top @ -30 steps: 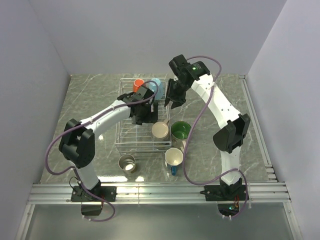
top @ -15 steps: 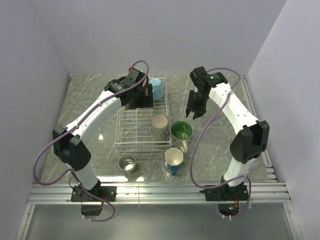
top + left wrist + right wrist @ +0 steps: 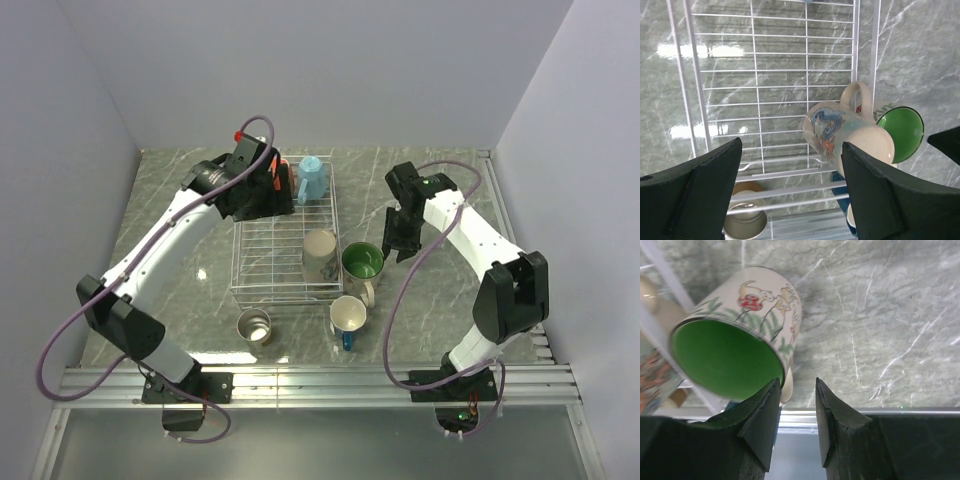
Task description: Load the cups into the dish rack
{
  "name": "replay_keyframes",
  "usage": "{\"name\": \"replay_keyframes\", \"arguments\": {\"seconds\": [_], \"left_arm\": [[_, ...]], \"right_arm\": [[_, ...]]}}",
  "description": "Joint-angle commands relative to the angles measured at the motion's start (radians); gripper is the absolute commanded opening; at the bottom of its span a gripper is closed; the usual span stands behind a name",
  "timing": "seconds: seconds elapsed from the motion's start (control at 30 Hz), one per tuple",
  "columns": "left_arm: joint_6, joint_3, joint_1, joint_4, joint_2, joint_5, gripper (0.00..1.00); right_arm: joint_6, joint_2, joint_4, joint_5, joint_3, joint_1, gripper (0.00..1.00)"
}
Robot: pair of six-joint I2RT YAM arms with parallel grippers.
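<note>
The dish rack (image 3: 262, 262) holds a light blue cup (image 3: 312, 178) at its far right corner. A beige cup (image 3: 319, 256) stands upside down at the near right. The orange cup (image 3: 282, 180) is mostly hidden behind my left gripper (image 3: 262, 196), which hangs open and empty over the rack's far end. In the left wrist view the rack (image 3: 755, 75), beige cup (image 3: 847, 135) and steel cup (image 3: 744, 221) lie below. My right gripper (image 3: 397, 236) is open and empty just right of the white, green-lined cup (image 3: 361, 262). That cup (image 3: 732, 357) sits beside the right gripper (image 3: 797, 407), by its left finger.
A dark blue cup with cream inside (image 3: 347, 316) and the steel cup (image 3: 254, 325) stand on the marble table in front of the rack. Grey walls close in the sides and back. A metal rail (image 3: 320, 380) runs along the near edge.
My left gripper has moved from beside the beige cup to the rack's far end. My right gripper has swung from the light blue cup down to the green-lined cup.
</note>
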Motion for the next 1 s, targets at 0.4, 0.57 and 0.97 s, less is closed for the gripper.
{"name": "replay_keyframes", "arguments": {"seconds": [0.4,0.57,0.97], "left_arm": [[-0.13,-0.094,0.0,-0.045,-0.222,-0.011,0.85],[-0.164,-0.147,-0.001,-0.047,-0.274,-0.023,0.85],[-0.165,-0.141,-0.001,-0.039,-0.264,-0.017,0.85]], "right_arm": [[-0.045,-0.031,0.191,-0.021,-0.099,0.001,0.38],[-0.049,-0.09,0.112,0.113,-0.018,0.004,0.38],[-0.065,-0.01,0.182,0.056,-0.022,0.04,0.39]]}}
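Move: The green cup stands upright roughly 7 cm to the right hand's left, about level with it fore and aft, its middle some 8 cm below. The beige cup, in the rack, is about 16 cm to that hand's left and 1 cm ahead; the white cup is 11 cm left and 10 cm back, 9 cm lower. From the left hand the green cup lies some 17 cm right, 5 cm back and 19 cm down. No grip is made: beside the green cup the part-open right hand dips about 3 cm, then rises some 5 cm while edging 3 cm forward, its fingertips tilting about 10 degrees forward, and sinks slightly again. The empty left hand, still wide open, draws back about 6 cm and 3 cm left, away from the beige cup, first rising a little. ##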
